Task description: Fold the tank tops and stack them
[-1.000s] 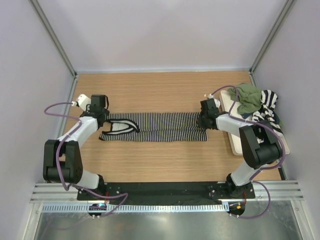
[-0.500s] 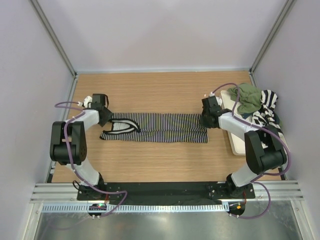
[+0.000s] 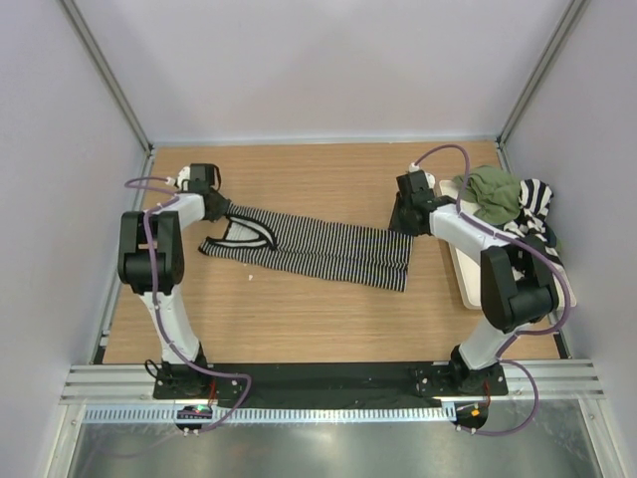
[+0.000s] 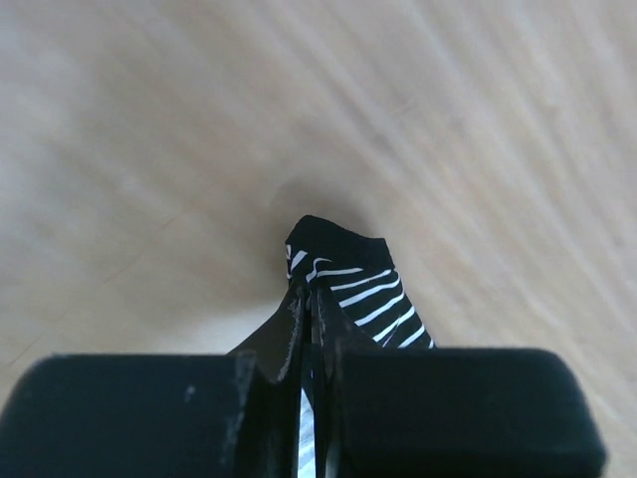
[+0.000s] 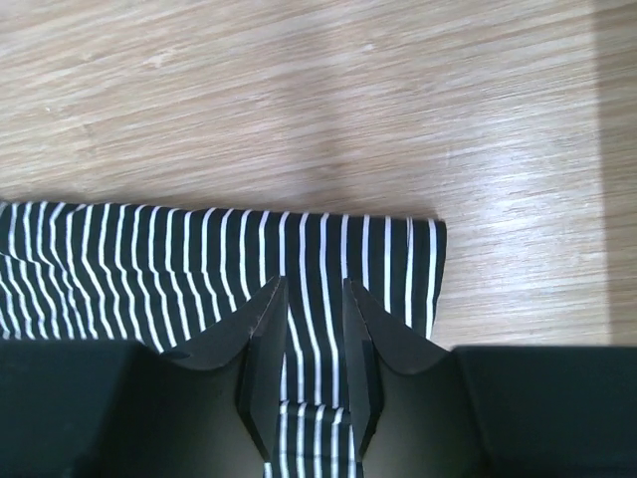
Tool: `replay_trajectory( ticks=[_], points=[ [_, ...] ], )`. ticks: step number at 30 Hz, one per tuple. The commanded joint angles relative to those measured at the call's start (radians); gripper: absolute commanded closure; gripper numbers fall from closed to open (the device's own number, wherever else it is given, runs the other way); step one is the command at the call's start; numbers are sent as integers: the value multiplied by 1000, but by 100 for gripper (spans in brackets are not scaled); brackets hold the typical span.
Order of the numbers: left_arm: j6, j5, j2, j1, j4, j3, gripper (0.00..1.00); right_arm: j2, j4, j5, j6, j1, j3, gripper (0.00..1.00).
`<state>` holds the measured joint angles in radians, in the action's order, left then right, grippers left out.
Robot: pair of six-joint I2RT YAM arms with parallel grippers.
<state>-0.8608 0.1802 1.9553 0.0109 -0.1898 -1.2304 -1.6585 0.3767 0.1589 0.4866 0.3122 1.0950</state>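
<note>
The pinstriped tank top lies stretched flat across the table, slanting from far left to near right. My left gripper is at its strap end. In the left wrist view that gripper is shut on a black-edged strap. My right gripper hovers at the far right corner of the hem. In the right wrist view its jaws stand apart, with striped cloth lying beneath and between them. The olive green tank top and the broad-striped tank top are heaped on the tray.
A cream tray runs along the right edge of the table under the right arm. A small white speck lies on the wood near the pinstriped top. Metal posts and purple walls enclose the table.
My left gripper moved toward the far side and shut on the strap, pulling that end back so the top lies slanted. My right gripper opened and shifted slightly away.
</note>
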Motion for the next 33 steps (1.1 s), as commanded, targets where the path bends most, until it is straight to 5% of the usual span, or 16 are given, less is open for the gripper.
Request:
replay_trajectory(
  ticks=[1, 3, 7, 9, 10, 13, 18, 23, 33],
  points=[
    [-20, -71, 92, -6, 12, -87, 100, -24, 31, 17, -26, 1, 68, 64],
    [-27, -91, 167, -5, 21, -180, 100, -47, 39, 8, -28, -1, 83, 64],
    [60, -154, 371, 69, -135, -603, 100, -81, 41, -19, -34, 5, 106, 60],
    [78, -242, 436, 105, -145, -687, 91, -105, 51, -44, -51, 13, 115, 58],
    [77, -258, 438, 113, -126, -713, 72, -115, 54, -48, -54, 21, 118, 57],
    [75, -255, 368, 123, -77, -651, 52, -132, 56, -78, -63, 22, 109, 54],
    [143, -197, 177, 107, -102, -538, 41, -101, -8, -145, -66, 22, 31, 41],
    [158, -193, -98, 86, -99, -321, 26, -90, -18, -219, -71, 37, -49, 47],
    [134, -268, -328, 83, -31, 37, 20, 112, 56, -272, -2, 253, -198, 43]
  ],
)
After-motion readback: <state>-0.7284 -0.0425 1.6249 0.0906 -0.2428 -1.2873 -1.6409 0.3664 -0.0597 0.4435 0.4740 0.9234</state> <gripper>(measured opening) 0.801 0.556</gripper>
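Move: The left hand still pinches one strap end of the tank top; the bare table it goes to lies about 13 cm ahead and 9 cm right, some 2 cm lower. The other strap end is roughly 10 cm back and 6 cm left of the left hand. From the right hand, open above the hem, the hem's far corner is about 3 cm ahead, 5 right and 5 below; its near corner is 13 cm back and 3 right. Forward and then rightward, low and fast, the left hand sweeps the pinched strap end about 14 cm out, opens wide to let go, then draws back and rises some 17 cm, turned 20 degrees clockwise. The right hand sinks about 5 cm onto the hem end, then draws back and left with opening fingers on the cloth, turning counter-clockwise. ##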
